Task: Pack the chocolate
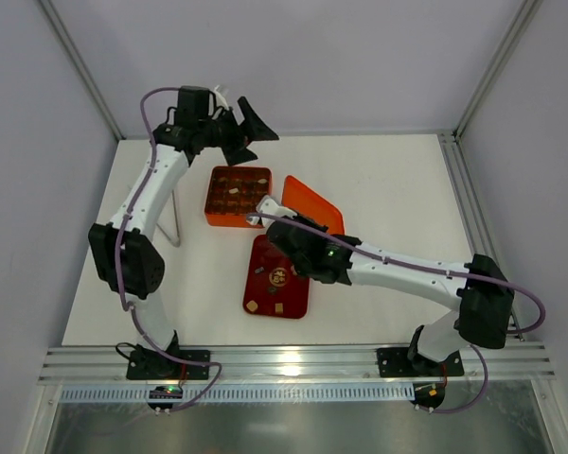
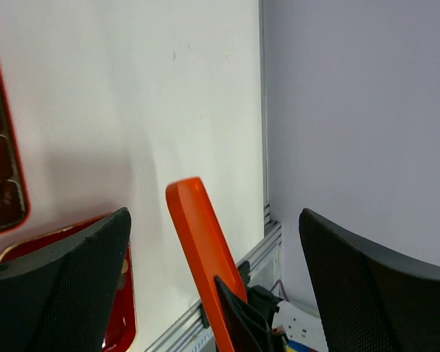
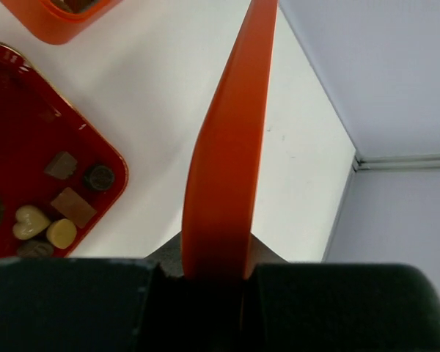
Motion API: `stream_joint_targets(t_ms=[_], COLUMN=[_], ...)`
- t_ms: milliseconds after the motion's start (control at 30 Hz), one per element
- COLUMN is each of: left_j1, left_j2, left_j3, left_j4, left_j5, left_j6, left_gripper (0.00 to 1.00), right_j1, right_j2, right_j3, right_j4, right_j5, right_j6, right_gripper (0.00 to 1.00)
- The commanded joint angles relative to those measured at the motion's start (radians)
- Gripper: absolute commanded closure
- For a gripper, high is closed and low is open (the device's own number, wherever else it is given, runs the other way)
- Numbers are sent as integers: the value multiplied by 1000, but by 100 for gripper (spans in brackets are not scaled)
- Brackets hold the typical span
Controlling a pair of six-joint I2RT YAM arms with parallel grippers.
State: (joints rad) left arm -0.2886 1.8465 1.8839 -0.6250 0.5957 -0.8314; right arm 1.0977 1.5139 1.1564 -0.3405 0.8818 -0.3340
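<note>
Several chocolate pieces [image 3: 73, 207], brown, tan and cream, lie in the dark red tray [image 3: 29, 132], which shows in the top view as the dark red tray [image 1: 293, 303]. More chocolate pieces [image 1: 235, 189] sit in cells of the orange grid box [image 1: 212, 210]. My right gripper [image 3: 218, 273] is shut on the edge of a flat orange lid [image 3: 231, 147] and holds it tilted beside the box, the lid [image 1: 314, 203] and right gripper [image 1: 282, 222] lying right of the box. My left gripper [image 1: 249, 135] hangs open and empty beyond the box's far edge; its fingers [image 2: 66, 293] frame the lid [image 2: 198, 235].
A thin metal stand [image 1: 173, 222] is left of the box. A grey enclosure wall [image 2: 352, 110] and an aluminium rail [image 1: 459, 199] bound the right side of the white table [image 1: 388, 189]. The box's rim [image 2: 15, 191] is at the left wrist view's left edge.
</note>
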Motion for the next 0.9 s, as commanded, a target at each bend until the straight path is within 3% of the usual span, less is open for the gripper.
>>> stream_joint_targets(t_ms=[0, 233, 267, 433, 500, 633, 867], left_j1=[80, 221, 238, 249, 247, 249, 249], left_j2=[8, -102, -133, -197, -204, -201, -164], left_j3=[49, 11, 1, -55, -83, -133, -242], left_j4=[10, -12, -13, -18, -15, -4, 41], left_j5=[-3, -152, -198, -390, -425, -477, -504], left_j6=[-5, 46, 66, 159, 193, 250, 302], left_gripper=[7, 8, 8, 8, 8, 8, 8], right_j1=[-33, -275, -313, -490, -522, -559, -562], right_j2=[-49, 21, 43, 218, 322, 486, 753], right_j3=[100, 357, 380, 526, 551, 589, 680], right_j4=[-81, -120, -97, 27, 148, 444, 903], right_j5=[-157, -766, -934, -1311, -1447, -1602, -1667], right_j6=[96, 324, 395, 645, 807, 1104, 1522], right_gripper=[96, 96, 96, 96, 96, 96, 96])
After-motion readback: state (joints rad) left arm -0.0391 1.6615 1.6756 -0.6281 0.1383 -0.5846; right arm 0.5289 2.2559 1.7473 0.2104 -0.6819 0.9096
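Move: The right gripper holds the orange lid tilted up on its side. The chocolate box it belongs on has its middle about 12 cm ahead of that hand, 21 cm to its left and 17 cm lower; the dark red tray is some 7 cm back and 11 cm left, 19 cm down, and the metal tongs lie around 18 cm left of the box and 4 cm nearer. From the empty left gripper the box lies roughly 9 cm left, 1 cm back and 28 cm below. Keep the right gripper shut on the lid and swing it forward and left over the box, about 16 cm each way, arching up first and then down to slightly below its starting height; roll and turn the wrist until its fingers point left and the lid lies flatter. Meanwhile clear the open left gripper about 19 cm left, beyond the box's left side, turning it counter-clockwise. ##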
